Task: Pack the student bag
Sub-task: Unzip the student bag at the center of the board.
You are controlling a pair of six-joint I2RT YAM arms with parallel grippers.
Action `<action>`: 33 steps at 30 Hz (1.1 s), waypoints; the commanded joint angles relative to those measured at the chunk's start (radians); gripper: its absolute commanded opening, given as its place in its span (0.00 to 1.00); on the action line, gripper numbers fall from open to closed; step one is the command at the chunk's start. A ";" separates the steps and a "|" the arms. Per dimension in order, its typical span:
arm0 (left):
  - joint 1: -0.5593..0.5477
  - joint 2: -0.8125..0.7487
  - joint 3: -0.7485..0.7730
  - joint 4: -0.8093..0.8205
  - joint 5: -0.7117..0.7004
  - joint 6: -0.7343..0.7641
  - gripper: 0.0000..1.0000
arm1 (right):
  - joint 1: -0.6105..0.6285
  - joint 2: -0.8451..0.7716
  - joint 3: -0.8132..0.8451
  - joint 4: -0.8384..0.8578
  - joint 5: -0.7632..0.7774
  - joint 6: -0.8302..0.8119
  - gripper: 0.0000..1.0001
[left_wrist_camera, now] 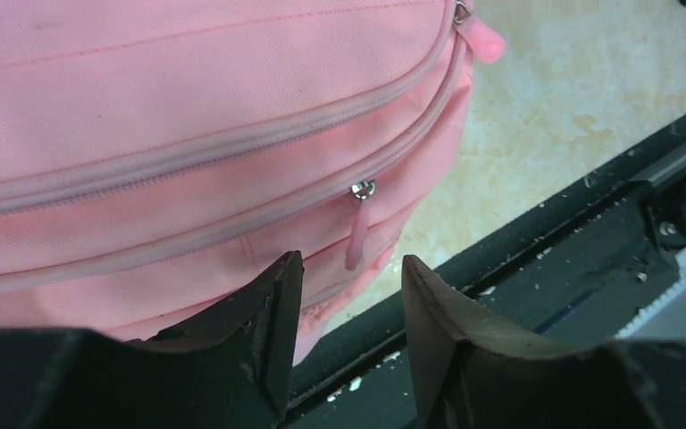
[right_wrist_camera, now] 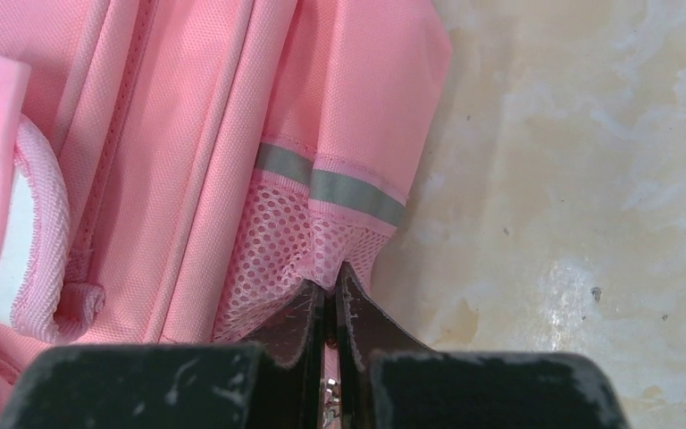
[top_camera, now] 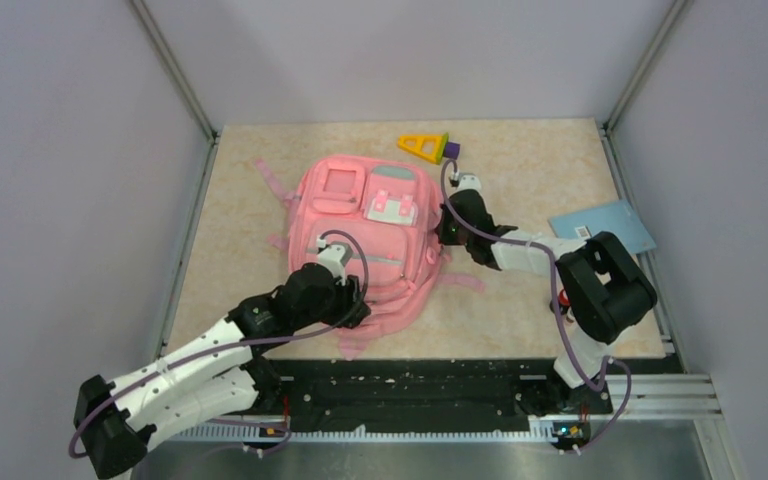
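Observation:
The pink student bag (top_camera: 360,225) lies flat in the middle of the table, front pockets facing up. My left gripper (left_wrist_camera: 350,273) hovers at its near edge, jaws open, and a pink zipper pull (left_wrist_camera: 355,234) hangs just ahead of the gap between them. The zipper lines (left_wrist_camera: 188,161) above are shut. My right gripper (right_wrist_camera: 330,290) is at the bag's right side and is shut on the pink mesh side pocket (right_wrist_camera: 295,237), pinching a fold of it below the grey reflective strip (right_wrist_camera: 330,183). In the top view the right gripper (top_camera: 447,222) touches the bag's right edge.
A yellow triangular ruler (top_camera: 423,146) with a purple block (top_camera: 450,150) lies behind the bag. A blue booklet (top_camera: 602,227) lies at the right edge. The black base rail (left_wrist_camera: 536,268) runs close along the bag's near side.

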 commanded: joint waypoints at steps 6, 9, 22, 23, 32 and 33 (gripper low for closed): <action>-0.041 0.056 0.033 0.072 -0.193 -0.026 0.46 | -0.010 0.023 0.072 0.037 -0.041 -0.015 0.00; -0.044 0.056 0.015 0.127 -0.163 -0.043 0.44 | -0.010 0.028 0.077 0.033 -0.044 -0.020 0.00; -0.064 0.133 -0.004 0.190 -0.105 -0.086 0.42 | -0.017 0.029 0.078 0.035 -0.048 -0.023 0.00; -0.067 0.136 -0.003 0.184 -0.111 -0.086 0.42 | -0.018 0.030 0.076 0.035 -0.050 -0.023 0.00; -0.090 0.119 -0.005 0.134 -0.173 -0.095 0.03 | -0.024 0.030 0.071 0.043 -0.055 -0.018 0.00; -0.090 0.117 -0.004 0.129 -0.177 -0.094 0.00 | -0.024 0.029 0.070 0.044 -0.053 -0.018 0.00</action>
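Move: The hanging zipper pull of the student bag lies just beyond the left fingertips, about 2 cm ahead, 2 cm to the right and 1 cm lower. The pink tab of the pocket zip is some 5 cm ahead and 9 cm right of that hand, about level with it. The side mesh pocket, held by the right hand, lies roughly 15 cm ahead, 15 cm right and 5 cm lower. From the right hand, the pull is about 13 cm back, 13 cm left and 4 cm higher. Ease the half-open left gripper forward about 2 cm, then to the right another 2 cm and slightly down, until the hanging zipper pull sits between its fingertips. Turn the wrist only some 5 degrees counter-clockwise, then close the fingers at the end and pinch the pull just below its metal ring. Keep the right gripper shut on the mesh pocket, holding the bag's side in place. ##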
